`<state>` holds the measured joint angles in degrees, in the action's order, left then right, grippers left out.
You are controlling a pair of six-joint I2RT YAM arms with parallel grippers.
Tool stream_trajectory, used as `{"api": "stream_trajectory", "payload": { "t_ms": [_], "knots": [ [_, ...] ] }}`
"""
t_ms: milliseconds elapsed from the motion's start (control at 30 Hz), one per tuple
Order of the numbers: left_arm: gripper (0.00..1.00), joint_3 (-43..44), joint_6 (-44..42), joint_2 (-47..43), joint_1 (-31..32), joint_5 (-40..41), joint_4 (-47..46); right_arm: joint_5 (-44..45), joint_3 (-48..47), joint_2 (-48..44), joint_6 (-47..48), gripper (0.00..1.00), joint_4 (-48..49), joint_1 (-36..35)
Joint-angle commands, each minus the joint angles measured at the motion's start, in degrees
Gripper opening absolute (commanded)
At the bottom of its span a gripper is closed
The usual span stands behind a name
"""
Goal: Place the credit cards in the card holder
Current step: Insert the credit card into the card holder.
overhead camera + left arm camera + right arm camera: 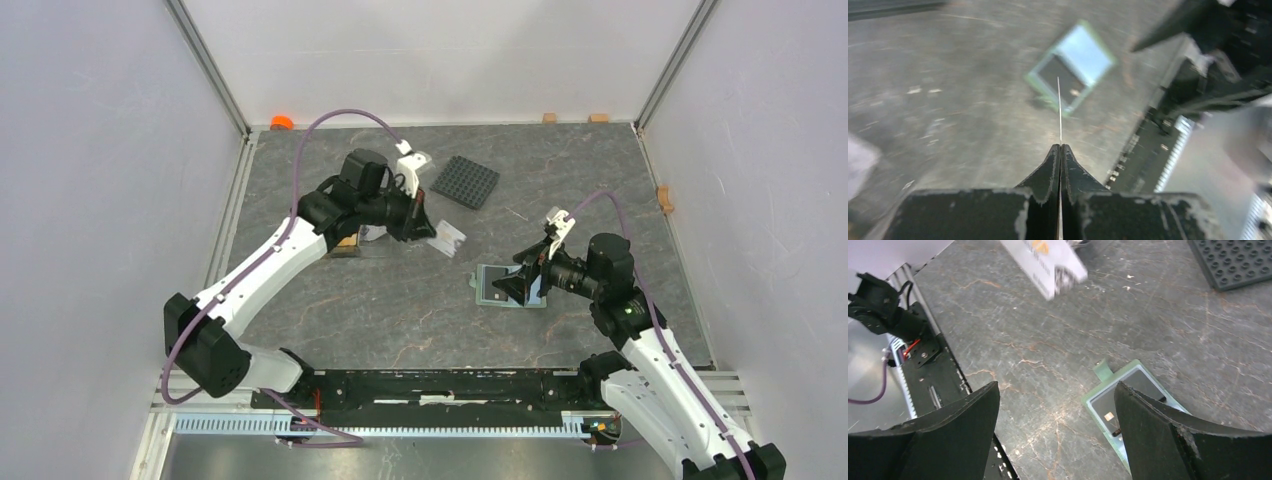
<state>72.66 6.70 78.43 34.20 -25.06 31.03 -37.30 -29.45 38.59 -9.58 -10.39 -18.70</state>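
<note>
My left gripper point(422, 226) is shut on a white-grey credit card point(446, 238) and holds it off the table, left of the card holder. The left wrist view shows that card edge-on as a thin line point(1059, 107) sticking out past the closed fingertips point(1060, 146). The card holder point(493, 285) lies open on the table, pale green with a blue inside point(1085, 50). A black card with a chip point(1108, 412) sits in its dark pocket. My right gripper point(512, 286) hangs open high above the holder point(1108, 390), its right finger point(1148, 430) over the pocket and nothing between the jaws.
A black studded plate point(466, 181) lies behind the holder. A brown tray point(347, 243) shows partly under my left arm. An orange thing point(282, 122) and small wooden blocks point(549, 117) sit along the back and right walls. The arms' base rail point(440, 385) runs along the near edge.
</note>
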Motion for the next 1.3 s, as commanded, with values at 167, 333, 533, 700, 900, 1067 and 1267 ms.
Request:
{"api": "stream_trajectory", "payload": {
  "t_ms": [167, 333, 533, 700, 900, 1067, 1267],
  "knots": [
    [0.02, 0.0, -0.3, 4.6, 5.9, -31.6, -2.0, -11.1, -2.3, 0.6, 0.0, 0.86, 3.0, -0.1],
    [0.02, 0.4, -0.9, 5.5, 7.3, -32.0, -1.2, -18.6, -1.8, 2.5, -2.1, 0.66, 5.5, -0.9],
    [0.02, -0.5, 2.3, 6.4, 8.1, -32.6, -4.7, -21.9, -0.5, 2.7, -5.0, 0.24, 9.4, -1.5],
    [0.02, -1.3, 3.8, 5.5, 8.2, -31.3, -7.4, -24.5, 0.3, 2.0, -6.2, 0.13, 11.2, -1.7],
    [0.28, -2.1, 6.3, 4.1, 8.2, -27.9, -10.7, -23.8, 0.3, 0.7, -7.5, 0.0, 12.2, -1.8],
    [0.85, -6.8, 10.7, -1.8, 8.2, -20.8, -18.7, -12.0, 0.1, -3.2, -12.5, 0.0, 15.2, -1.8],
    [0.98, -26.8, 26.9, -14.1, 9.7, -12.0, -52.7, -5.9, 5.2, -7.1, -28.7, 0.0, 32.5, -1.8]
  ]
}}
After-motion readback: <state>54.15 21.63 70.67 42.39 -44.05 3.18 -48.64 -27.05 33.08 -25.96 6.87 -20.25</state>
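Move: The left hand holds the white card out in front of its fingertips; the open right gripper, which is to take it, is about 15 cm to its right, 5 cm back and 5 cm lower. From the right hand the card's middle is some 12 cm left, 6 cm ahead and 3 cm higher. The open card holder lies on the table roughly 18 cm below the right hand, 1 cm ahead and 3 cm right of it; from the left hand it is about 3 cm back, 18 cm right and 23 cm down. The right fingers close on the free end of the white card in mid-air, after which the left fingers open wide and let go of it. To meet there, the left hand swings back and right about 13 cm, turning some 30 degrees clockwise, then holds nearly still; the right comes back and left about 6 cm, rising a little and turning counter-clockwise. Once it has the card, the right hand lifts about 4 cm and eases forward. ##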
